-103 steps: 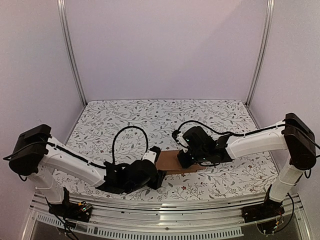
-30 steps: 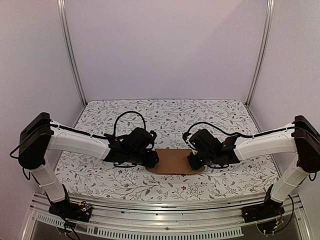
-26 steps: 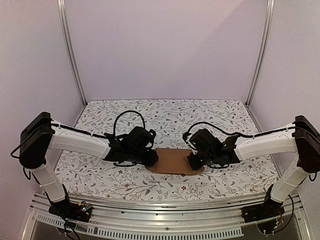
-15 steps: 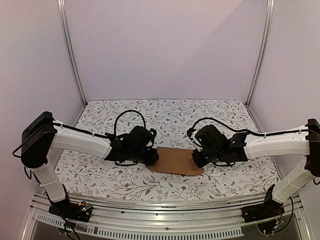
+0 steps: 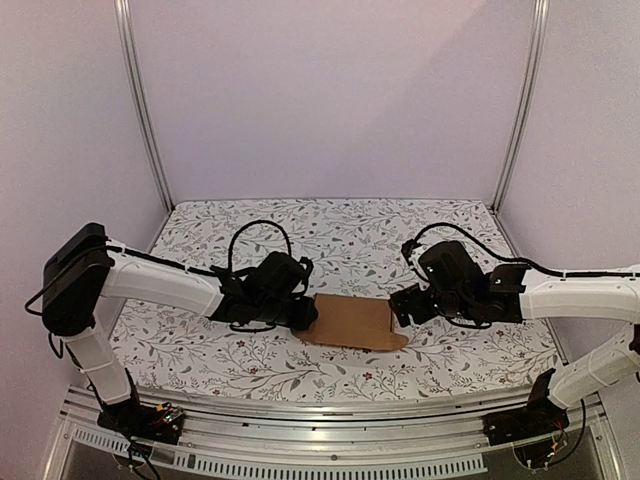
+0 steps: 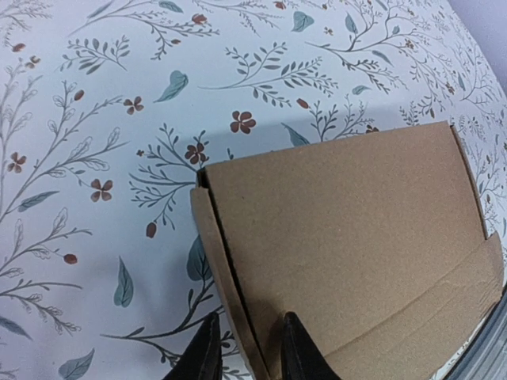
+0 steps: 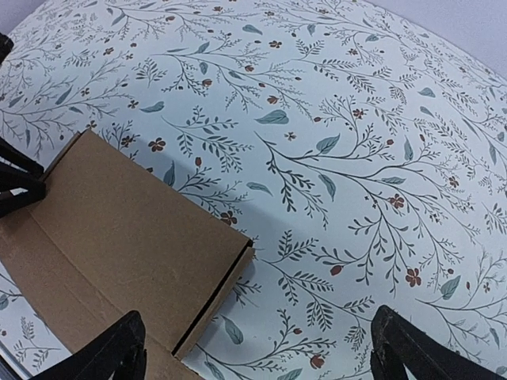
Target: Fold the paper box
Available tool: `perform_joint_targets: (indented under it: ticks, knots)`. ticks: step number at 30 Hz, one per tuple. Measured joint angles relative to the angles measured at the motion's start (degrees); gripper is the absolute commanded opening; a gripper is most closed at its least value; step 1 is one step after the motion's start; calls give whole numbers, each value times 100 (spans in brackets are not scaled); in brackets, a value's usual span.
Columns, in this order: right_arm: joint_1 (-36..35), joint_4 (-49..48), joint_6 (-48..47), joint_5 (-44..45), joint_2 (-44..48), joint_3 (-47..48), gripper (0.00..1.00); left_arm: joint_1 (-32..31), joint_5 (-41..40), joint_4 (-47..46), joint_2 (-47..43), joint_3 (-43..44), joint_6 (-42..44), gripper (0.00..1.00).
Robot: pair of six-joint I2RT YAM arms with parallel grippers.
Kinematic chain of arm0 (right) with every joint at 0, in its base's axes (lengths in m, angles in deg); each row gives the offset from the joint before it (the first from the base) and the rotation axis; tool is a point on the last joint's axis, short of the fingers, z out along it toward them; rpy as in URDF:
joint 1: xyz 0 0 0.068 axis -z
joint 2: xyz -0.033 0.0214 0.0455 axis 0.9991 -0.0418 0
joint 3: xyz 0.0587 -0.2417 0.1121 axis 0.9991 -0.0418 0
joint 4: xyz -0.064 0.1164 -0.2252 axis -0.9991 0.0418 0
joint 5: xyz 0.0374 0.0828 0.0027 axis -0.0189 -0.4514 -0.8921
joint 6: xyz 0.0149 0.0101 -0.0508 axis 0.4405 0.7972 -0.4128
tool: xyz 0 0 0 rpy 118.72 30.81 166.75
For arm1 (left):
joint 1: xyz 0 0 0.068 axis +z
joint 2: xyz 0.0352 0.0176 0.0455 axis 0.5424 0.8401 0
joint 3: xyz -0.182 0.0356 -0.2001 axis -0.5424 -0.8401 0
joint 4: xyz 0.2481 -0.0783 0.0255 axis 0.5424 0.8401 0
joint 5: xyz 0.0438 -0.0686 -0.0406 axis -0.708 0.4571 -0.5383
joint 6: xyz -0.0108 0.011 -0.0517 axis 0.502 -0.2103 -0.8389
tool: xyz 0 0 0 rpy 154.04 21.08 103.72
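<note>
The paper box (image 5: 350,322) is a low, flat brown cardboard shape lying on the table between the two arms. My left gripper (image 5: 305,315) is at its left end. In the left wrist view the two black fingers (image 6: 297,352) straddle the box's (image 6: 348,237) left end flap and pinch it; the left gripper (image 6: 250,356) is shut on it. My right gripper (image 5: 403,305) hovers just off the box's right end, wide open and holding nothing. In the right wrist view the box (image 7: 127,237) lies to the left, with the right gripper (image 7: 261,360) spread over the box's corner and the cloth.
A floral cloth (image 5: 330,230) covers the table. Pale walls and two metal posts (image 5: 140,100) close the back and sides. An aluminium rail (image 5: 330,425) runs along the near edge by the arm bases.
The right gripper has opened wide and drawn back to the right, off the box's right end. The left gripper has closed a little on the left end; the box has stayed put.
</note>
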Motion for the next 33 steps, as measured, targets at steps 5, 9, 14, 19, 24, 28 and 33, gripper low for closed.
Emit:
perform_joint_targets:
  ticks: [5, 9, 14, 19, 24, 28, 33]
  knots:
    - [83, -44, 291, 83, 149, -267, 99, 0, 2, -4, -2, -2, -2, 25]
    - [219, 17, 732, 149, 149, -282, 96, 2, 11, -50, -11, -33, -20, 25]
    - [267, 20, 1054, -72, -13, -264, 80, 4, 20, -76, -13, -46, -44, 25]
    - [286, 24, 1399, -470, -466, -68, 73, 4, 26, -98, -22, -61, -48, 25]
    - [313, -26, 1687, -831, -763, 15, 60, 9, 39, -131, -22, -81, -74, 25]
    - [446, -190, 1989, -1119, -929, 11, 51, 9, 44, -170, -31, -114, -92, 25]
    - [581, -503, 2277, -1462, -979, -26, 45, 11, 55, -205, -37, -133, -101, 25]
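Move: The closed box's right side wall is the target: its middle lies about 1 cm left of the right hand, level with it fore and aft, and some 10 cm below. The lid's middle is about 10 cm to that hand's left and level fore and aft; the front flap's right end sticks out some 6 cm back and 1 cm right, both roughly 9 cm down. From the left hand, the right wall is about 18 cm to the right, level fore and aft and 2 cm lower. Over the box's right wall the right hand comes down about 5.5 cm, first edging some 2.5 cm right, then swinging back left to end astride that wall's top edge from above. Its fingers tip steeper and turn slightly clockwise, some 25 degrees in all, while closing from wide to about half open, with no touch visible. The left hand stays astride the left wall, opening unchanged. ##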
